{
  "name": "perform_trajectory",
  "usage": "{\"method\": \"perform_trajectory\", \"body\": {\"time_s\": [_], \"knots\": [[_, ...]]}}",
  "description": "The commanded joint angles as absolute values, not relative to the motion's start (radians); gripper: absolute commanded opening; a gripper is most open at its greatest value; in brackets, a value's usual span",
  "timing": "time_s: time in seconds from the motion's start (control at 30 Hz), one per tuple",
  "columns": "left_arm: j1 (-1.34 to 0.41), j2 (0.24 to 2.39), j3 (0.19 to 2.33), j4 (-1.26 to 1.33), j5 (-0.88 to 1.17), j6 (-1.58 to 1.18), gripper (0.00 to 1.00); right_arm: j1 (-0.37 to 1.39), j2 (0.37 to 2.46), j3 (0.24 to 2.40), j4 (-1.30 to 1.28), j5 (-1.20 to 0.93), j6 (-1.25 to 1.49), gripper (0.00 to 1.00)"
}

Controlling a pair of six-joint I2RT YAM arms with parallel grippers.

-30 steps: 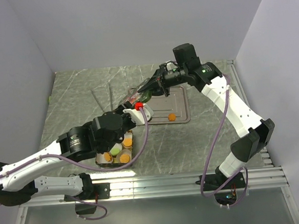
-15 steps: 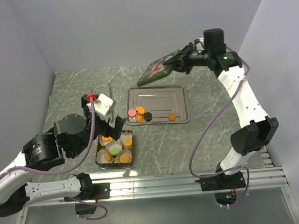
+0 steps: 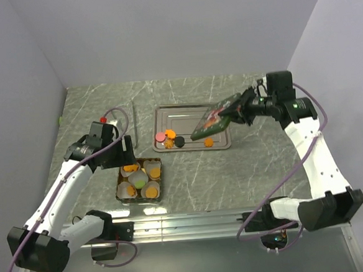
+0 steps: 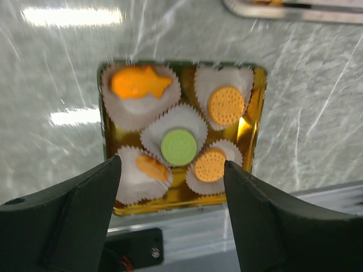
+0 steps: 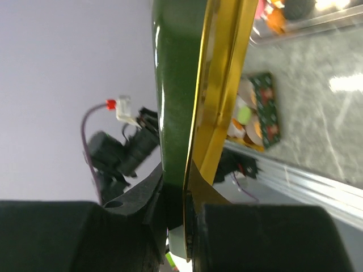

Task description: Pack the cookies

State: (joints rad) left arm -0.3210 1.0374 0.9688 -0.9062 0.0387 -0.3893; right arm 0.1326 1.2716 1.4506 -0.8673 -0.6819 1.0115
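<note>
Five cookies sit in white paper cups inside the gold tin (image 4: pixel 260 113): a fish-shaped orange one (image 4: pixel 139 82), a green disc (image 4: pixel 178 147) and three more orange ones. My left gripper (image 4: pixel 171 167) hovers open over the tin's far left corner, empty. Pink (image 3: pixel 160 137), orange (image 3: pixel 169 134), black (image 3: pixel 179 142) and orange (image 3: pixel 209 142) cookies lie on the steel tray (image 3: pixel 186 114). My right gripper (image 3: pixel 245 110) is shut on the green, gold-lined lid (image 3: pixel 214 117), tilted over the tray's right end. The lid (image 5: pixel 176 85) is pinched by its rim in the right gripper (image 5: pixel 184 209).
Thin metal tongs (image 3: pixel 132 117) lie on the marble table left of the tray. An aluminium rail (image 3: pixel 194 222) with the arm bases runs along the near edge. Grey walls close in the left, back and right sides.
My left gripper drew back from the tray's left end to over the tin and opened. The right arm swung the lid down and across to the tray's right end.
</note>
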Motion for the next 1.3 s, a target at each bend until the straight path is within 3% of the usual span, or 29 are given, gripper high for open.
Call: {"method": "perform_trajectory", "body": {"time_s": [0.0,0.2,0.4,1.27], "knots": [[-0.258,1.019,0.960,-0.880,0.155,-0.445,0.79,0.130,1.184,1.352,-0.836,-0.666,0.993,0.00],[-0.097,1.123,0.927,-0.842,0.218,-0.422,0.68,0.130,1.089,1.270,-0.883,-0.643,0.973,0.00],[0.035,1.209,0.960,-0.822,0.233,-0.351,0.65,0.130,1.045,1.230,-0.890,-0.644,0.969,0.00],[0.035,1.531,0.983,-0.746,0.276,-0.342,0.33,0.035,1.137,1.267,-0.880,-0.722,0.878,0.00]]}}
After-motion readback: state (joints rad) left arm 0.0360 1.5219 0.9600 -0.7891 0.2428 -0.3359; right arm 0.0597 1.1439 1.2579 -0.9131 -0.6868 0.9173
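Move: The cookie tin's far-left corner lies about 4 cm ahead of the left hand, 5 cm left and 10 below; the cookie tin's middle is about 4 back, 2 right and 13 below. The tongs lie some 18 cm ahead and 1 left, the silver tray 17 ahead and 23 right, both about 15 lower. From the right hand, already holding the lid, the tin is some 10 back, 32 left, 30 below. Left hand sinks some 10 cm, left and forward, narrowing astride the tin's far-left rim; right lowers its lid. ##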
